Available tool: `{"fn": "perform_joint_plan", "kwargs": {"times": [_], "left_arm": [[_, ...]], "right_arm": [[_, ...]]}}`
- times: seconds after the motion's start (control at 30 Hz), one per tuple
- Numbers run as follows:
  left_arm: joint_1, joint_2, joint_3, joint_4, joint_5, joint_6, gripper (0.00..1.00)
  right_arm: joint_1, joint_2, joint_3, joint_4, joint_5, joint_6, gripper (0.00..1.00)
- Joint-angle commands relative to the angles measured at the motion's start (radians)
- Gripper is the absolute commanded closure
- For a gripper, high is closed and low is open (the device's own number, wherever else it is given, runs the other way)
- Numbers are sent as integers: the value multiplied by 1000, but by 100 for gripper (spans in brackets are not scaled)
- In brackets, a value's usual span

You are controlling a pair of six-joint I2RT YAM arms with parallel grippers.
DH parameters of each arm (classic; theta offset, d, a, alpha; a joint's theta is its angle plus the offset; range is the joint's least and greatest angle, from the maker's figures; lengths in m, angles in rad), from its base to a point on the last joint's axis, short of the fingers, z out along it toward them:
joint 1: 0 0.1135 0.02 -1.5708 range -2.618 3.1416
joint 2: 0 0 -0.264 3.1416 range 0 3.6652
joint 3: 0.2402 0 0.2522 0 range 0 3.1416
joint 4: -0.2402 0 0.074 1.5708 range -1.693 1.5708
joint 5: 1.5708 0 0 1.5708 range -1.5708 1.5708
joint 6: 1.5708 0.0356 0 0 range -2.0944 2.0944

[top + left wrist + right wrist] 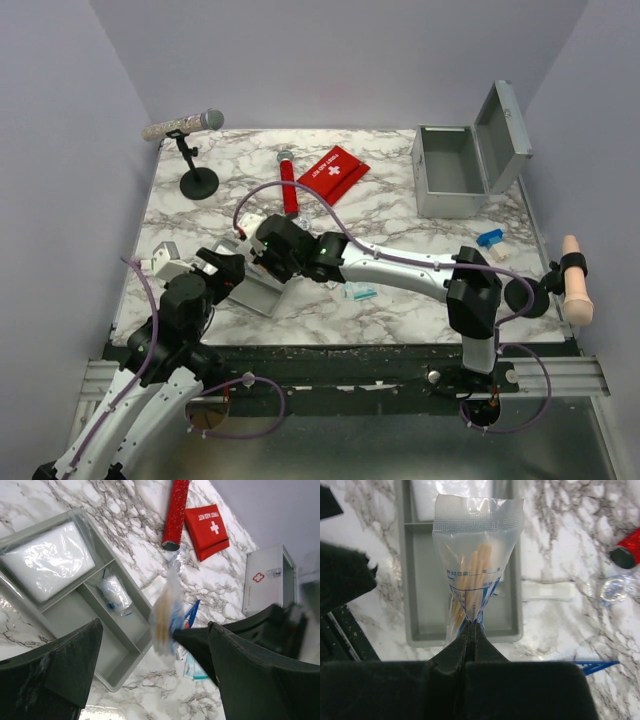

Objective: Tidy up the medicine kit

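Note:
The medicine kit (452, 172), a grey metal box, stands open at the far right with its lid up; its outside also shows in the left wrist view (262, 580). My right gripper (472, 625) is shut on the lower end of a clear packet of wooden-stick swabs (475, 555) and holds it above the shallow grey tray (420, 585). The packet hangs blurred in the left wrist view (167, 612). My left gripper (155, 680) is open and empty, high above the left edge of the tray (125, 662). Both grippers (262, 255) crowd together over the tray (255, 298) in the top view.
The tray holds a white gauze pack (47, 562) and a small wrapped packet (115, 592). A red first aid pouch (335, 172) and a red tube (289, 185) lie at the back. A microphone stand (198, 182) stands back left. A teal packet (360, 293) and blue pieces (490, 238) lie loose.

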Motion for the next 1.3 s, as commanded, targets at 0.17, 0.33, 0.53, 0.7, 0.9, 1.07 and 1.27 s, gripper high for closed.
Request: {"fn": "perform_joint_plan", "kwargs": {"times": [0.17,0.33,0.53,0.7,0.9,1.07,1.27], "left_arm": [[4,-142,105,38,-103,110,4],[4,-145,112,16,-118,107,4],[4,-151,111,12,-110,96,4],[4,-191,111,45,-121,119,4],[4,-170,122,23,-126,115,4],[4,-159,117,19,-126,109,4],[4,-145,114,23,-117,104,4]], "right_arm": [[86,75,36,-51,-15,12,99],[92,90,88,-76,-6,40,99],[109,113,110,-113,54,26,99],[118,133,131,-116,46,26,99],[135,194,165,-136,69,26,99],[135,205,165,-145,75,26,99],[135,237,167,-150,80,-3,99]]}}
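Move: My right hand has the bag of cotton swabs pinched; the grey tray it is meant for has its middle about 7 cm left, 2 back and 13 below. In the tray, the bandage roll lies some 6 cm left and 1 ahead of this hand, the white gauze pack 12 cm left and level with it; a slim white packet lies outside, 4 ahead and 2 right. From my open left hand the tray is about 2 cm ahead, 1 right and 17 below. With my right hand I keep the swab bag pinched and draw it quickly back about 4 cm, dipping a little, then ease it left over the tray and sink slowly the last couple of centimetres towards the empty near compartment, wrist almost steady. My left hand, fingers still wide open, clears off upwards and left, roughly 5 cm each, its fingers tipping up some 10 degrees. ##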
